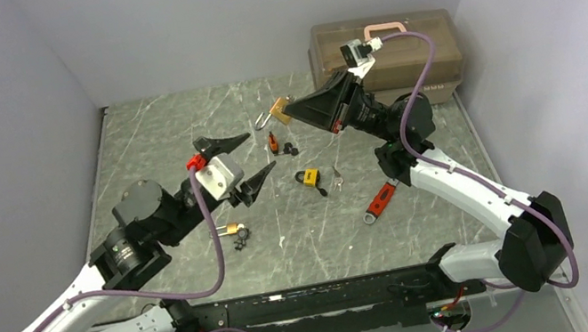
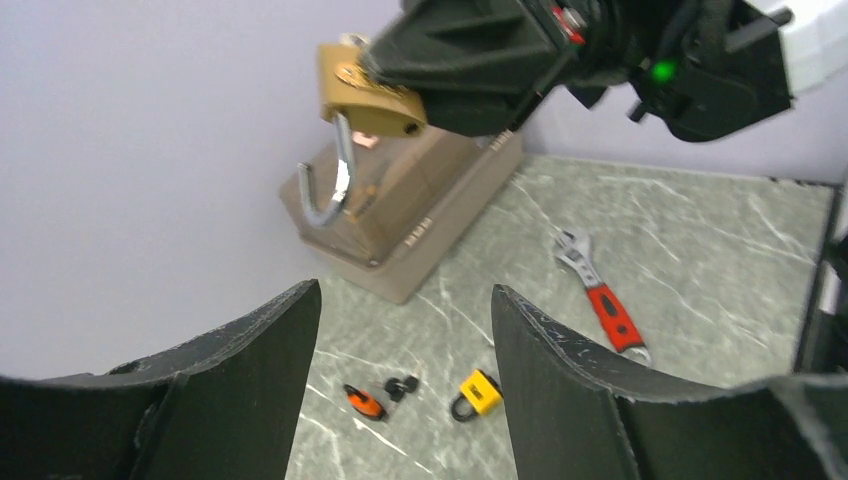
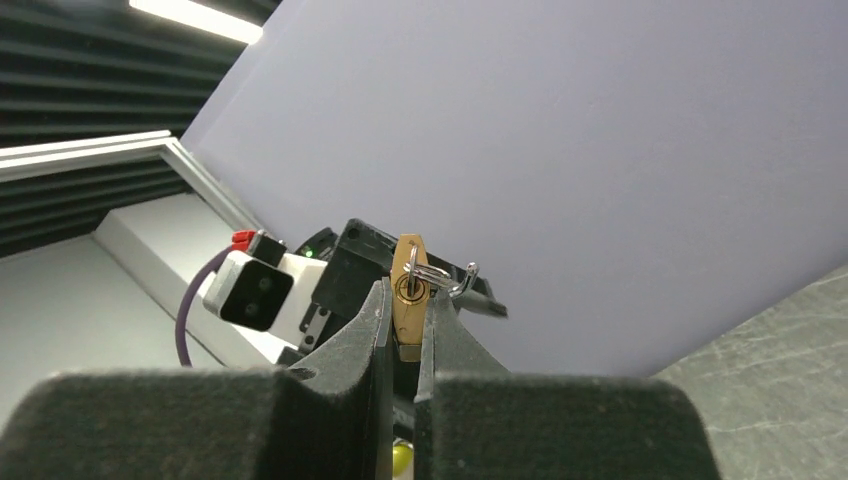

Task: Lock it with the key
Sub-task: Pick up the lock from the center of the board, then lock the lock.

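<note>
My right gripper [image 1: 294,112] is lifted above the back of the table and is shut on a brass padlock [image 1: 282,110]. In the right wrist view the padlock [image 3: 408,290] stands clamped between the fingers with its keyhole facing the camera. A small silver key on a wire ring [image 3: 428,274] sits at that keyhole. Its steel shackle [image 2: 336,180] is swung open and hangs free. My left gripper [image 1: 259,154] hovers to the left and nearer, open and empty, pointing at the padlock [image 2: 365,95] across a gap.
On the marbled table lie a yellow padlock [image 1: 308,177] with loose keys [image 1: 336,180], an orange padlock [image 1: 273,142] with black keys [image 1: 289,148], a red-handled wrench [image 1: 380,201], and a small brass padlock [image 1: 231,229]. A brown toolbox [image 1: 387,51] stands at the back right.
</note>
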You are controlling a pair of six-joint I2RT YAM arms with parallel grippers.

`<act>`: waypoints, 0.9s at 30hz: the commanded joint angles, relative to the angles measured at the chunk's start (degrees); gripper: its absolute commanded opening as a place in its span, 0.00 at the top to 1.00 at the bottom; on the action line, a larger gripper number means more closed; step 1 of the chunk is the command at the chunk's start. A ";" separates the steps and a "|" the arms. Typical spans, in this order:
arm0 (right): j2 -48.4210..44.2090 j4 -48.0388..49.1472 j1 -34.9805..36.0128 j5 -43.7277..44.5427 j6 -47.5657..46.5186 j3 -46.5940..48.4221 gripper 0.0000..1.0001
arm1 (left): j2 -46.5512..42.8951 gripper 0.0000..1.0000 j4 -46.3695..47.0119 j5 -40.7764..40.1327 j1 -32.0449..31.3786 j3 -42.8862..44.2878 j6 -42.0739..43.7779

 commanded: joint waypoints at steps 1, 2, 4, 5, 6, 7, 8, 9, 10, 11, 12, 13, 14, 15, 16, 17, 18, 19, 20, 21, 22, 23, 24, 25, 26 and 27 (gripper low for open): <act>-2.70 -0.52 0.19 4.09 -0.54 0.02 1.00 | -2.01 0.32 10.70 -7.23 -0.94 -0.45 2.82; -2.67 -0.63 0.34 4.14 -0.56 0.07 1.00 | -2.06 0.32 11.13 -7.99 -1.03 -0.57 3.15; -2.40 -0.32 0.42 3.97 -0.15 0.02 1.00 | -2.02 0.32 12.05 -8.95 -1.14 -0.60 3.64; -2.33 -0.17 0.56 3.97 -0.06 0.03 1.00 | -1.95 0.32 12.35 -9.05 -1.20 -0.55 3.88; -2.19 -0.21 0.72 4.05 -0.12 0.02 1.00 | -1.83 0.32 12.71 -9.01 -1.21 -0.35 4.02; -2.16 -0.38 0.90 4.05 -0.24 0.06 1.00 | -1.64 0.33 12.90 -8.68 -1.24 -0.14 4.18; -2.02 -0.46 1.13 4.13 -0.36 0.03 1.00 | -1.32 0.34 13.10 -8.40 -1.30 0.06 4.39; -1.92 -0.54 1.33 4.13 -0.50 0.14 1.00 | -1.02 0.35 13.17 -8.22 -1.35 0.27 4.49; -1.82 -0.70 1.60 4.19 -0.60 0.21 1.00 | -0.61 0.36 13.31 -7.95 -1.35 0.43 4.64; -1.78 -0.70 1.81 4.35 -0.76 0.20 1.00 | -0.25 0.38 13.28 -7.46 -1.39 0.77 4.81; -1.71 -0.71 1.92 4.44 -0.88 0.23 1.00 | 0.16 0.41 13.02 -7.06 -1.39 1.00 4.87; -1.73 -0.87 2.00 4.43 -1.00 0.28 1.00 | 0.58 0.43 12.91 -6.75 -1.39 1.26 4.87; -1.76 -0.92 2.02 4.49 -1.14 0.29 1.00 | 0.91 0.46 12.64 -6.41 -1.39 1.53 4.87; -1.83 -1.15 2.03 4.57 -1.24 0.30 1.00 | 1.14 0.49 12.53 -6.25 -1.47 1.51 4.87; -1.85 -1.23 2.07 4.54 -1.45 0.37 1.00 | 1.25 0.52 12.63 -6.10 -1.49 1.54 4.83; -1.89 -1.37 2.08 4.58 -1.63 0.37 1.00 | 1.23 0.54 12.78 -6.07 -1.48 1.39 4.80; -2.03 -1.49 2.11 4.64 -1.76 0.30 1.00 | 1.22 0.57 12.98 -6.06 -1.50 1.25 4.72; -2.13 -1.66 2.19 4.67 -1.91 0.29 1.00 | 1.19 0.60 13.20 -6.04 -1.49 1.10 4.70; -2.21 -1.84 2.24 4.71 -2.15 0.18 1.00 | 1.18 0.63 13.19 -5.99 -1.52 1.10 4.65; -2.33 -1.73 2.25 4.90 -2.22 -0.01 1.00 | 1.18 0.65 13.05 -5.96 -1.48 1.16 4.55; -2.41 -1.64 2.30 4.93 -2.23 -0.22 1.00 | 1.18 0.67 12.91 -5.87 -1.48 1.30 4.34; -2.39 -1.70 2.29 4.85 -2.42 -0.17 1.00 | 1.14 0.69 12.84 -5.89 -1.50 1.17 4.16; -2.36 -1.81 2.31 4.70 -2.65 -0.11 1.00 | 1.04 0.69 12.96 -5.83 -1.56 0.97 3.91; -2.41 -2.04 2.41 4.68 -2.86 -0.14 1.00 | 0.87 0.70 13.21 -5.70 -1.50 0.78 3.64; -2.42 -2.07 2.51 4.67 -2.96 -0.22 1.00 | 0.84 0.71 13.41 -5.59 -1.51 0.75 3.39; -2.45 -2.11 2.61 4.73 -3.11 -0.35 1.00 | 0.94 0.73 12.98 -5.43 -1.54 0.86 3.16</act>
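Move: The shackle of the brass lock, held in the air by the right hand, is about 3 cm ahead of the open left hand, 1 cm to its right and 4 cm above. The lock's body sits beyond it, roughly 4 cm ahead, 4 cm right and 7 cm up. From the right hand the shackle lies some 3 cm left, 1 cm back and 2 cm below. On the table, some 41 cm below the left hand, are the orange lock, 18 cm ahead and 3 cm right, and the yellow lock, 8 cm ahead and 8 cm right. Upwards and slightly forward, the left hand rises about 4 cm towards the shackle, swinging a little left and back right before sinking slightly, its fingertips tilting up some 10 degrees. From halfway its wide-open fingers draw in to under half their gap, one on either side of the shackle bend. The right hand keeps its pinch on the lock body, nearly still. ##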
